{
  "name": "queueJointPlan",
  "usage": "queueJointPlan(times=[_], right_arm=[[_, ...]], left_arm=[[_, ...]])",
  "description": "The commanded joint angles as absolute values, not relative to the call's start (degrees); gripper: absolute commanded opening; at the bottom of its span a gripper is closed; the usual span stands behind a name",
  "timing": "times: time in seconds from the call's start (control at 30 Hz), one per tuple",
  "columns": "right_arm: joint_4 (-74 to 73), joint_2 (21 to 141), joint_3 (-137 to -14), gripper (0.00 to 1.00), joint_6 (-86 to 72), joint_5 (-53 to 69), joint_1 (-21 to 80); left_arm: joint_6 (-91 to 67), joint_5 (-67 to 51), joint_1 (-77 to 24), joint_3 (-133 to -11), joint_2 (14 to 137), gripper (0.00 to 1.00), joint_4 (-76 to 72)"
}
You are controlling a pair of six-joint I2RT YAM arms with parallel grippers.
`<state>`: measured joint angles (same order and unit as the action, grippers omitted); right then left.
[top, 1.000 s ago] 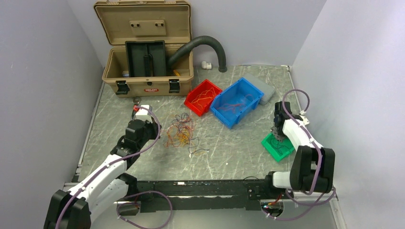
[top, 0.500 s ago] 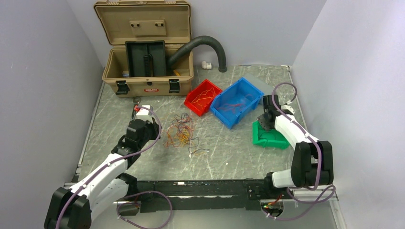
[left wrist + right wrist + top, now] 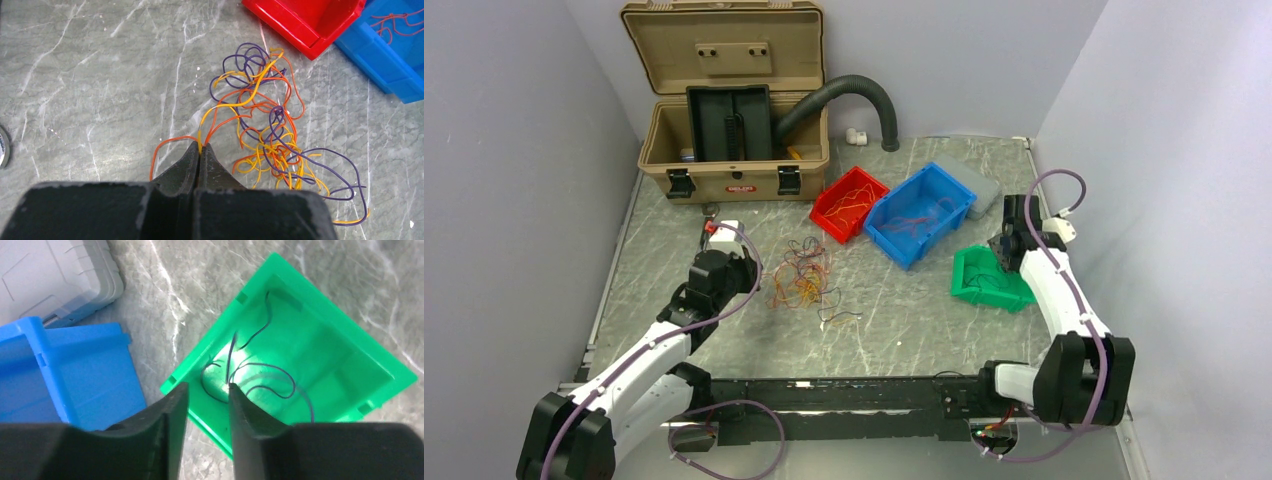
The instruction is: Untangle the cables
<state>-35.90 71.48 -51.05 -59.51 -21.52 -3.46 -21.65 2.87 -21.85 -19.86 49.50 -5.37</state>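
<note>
The cables [image 3: 802,275] lie as a loose tangle of orange, yellow and dark purple wires [image 3: 265,135] on the marble table left of centre. At the tangle's left edge my left gripper [image 3: 200,148] is shut on a yellow cable, and an orange loop curls beside its tips. In the top view this gripper [image 3: 754,280] sits low over the table. My right gripper [image 3: 207,388] stands open over the back wall of a green bin [image 3: 350,327], with nothing between its fingers. A thin dark cable [image 3: 270,364] lies coiled inside the bin [image 3: 969,270], below the right gripper [image 3: 1002,250].
A red bin [image 3: 849,205] and a blue bin [image 3: 921,212] behind the tangle each hold a few thin wires. A grey lid [image 3: 979,185] lies behind the blue bin. An open tan case [image 3: 734,100] and a black ribbed hose [image 3: 854,90] stand at the back.
The green bin has slid left toward the blue bin with the right gripper on it. The right jaws have since opened and drawn back off it. The left arm has not moved.
</note>
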Motion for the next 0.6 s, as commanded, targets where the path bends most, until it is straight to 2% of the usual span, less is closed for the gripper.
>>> queueJointPlan(times=[0.0,0.07,0.2,0.33,0.57], right_arm=[[-36.8,66.91,-47.18,0.46,-60.42,-23.3,-4.22],[-37.47,65.73,-46.9,0.6,-60.2,-24.1,-4.75],[-37.88,65.54,-47.52,0.78,-57.88,-25.4,-6.82],[-35.01,67.5,-48.12,0.83,-55.47,-22.79,-10.66],[-30.2,77.03,-52.77,0.81,-55.05,-16.57,-13.26]], left_arm=[[-20.48,2.67,-22.04,-20.4,49.07,0.0,-7.51],[-20.48,2.59,-22.14,-20.4,49.0,0.0,-7.48],[-20.54,2.44,-22.15,-20.52,48.8,0.0,-7.43],[-20.52,2.57,-22.12,-20.49,48.61,0.0,-7.36],[-20.41,2.89,-22.22,-20.5,48.18,0.0,-6.92]])
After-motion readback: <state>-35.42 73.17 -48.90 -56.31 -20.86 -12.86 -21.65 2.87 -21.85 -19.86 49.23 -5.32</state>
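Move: Just under the right hand lies the green bin, its middle roughly 3 cm back, 2 cm to the right and 7 cm below, with the dark cable at the barely parted fingertips. From that hand the blue bin stands about 12 cm ahead and 11 cm to the left, and the grey case some 17 cm ahead and 2 cm left. For the left hand the green bin is about 43 cm to the right, 3 cm ahead and 7 cm lower. Spreading its already parting fingers wide to let the dark cable go into the green bin, the right hand first draws back about 3 cm, then slides some 5 cm right across the bin. Towards the end it sinks about 2 cm in all and eases slightly forward, the wrist turning a little clockwise, fingers staying wide open. ##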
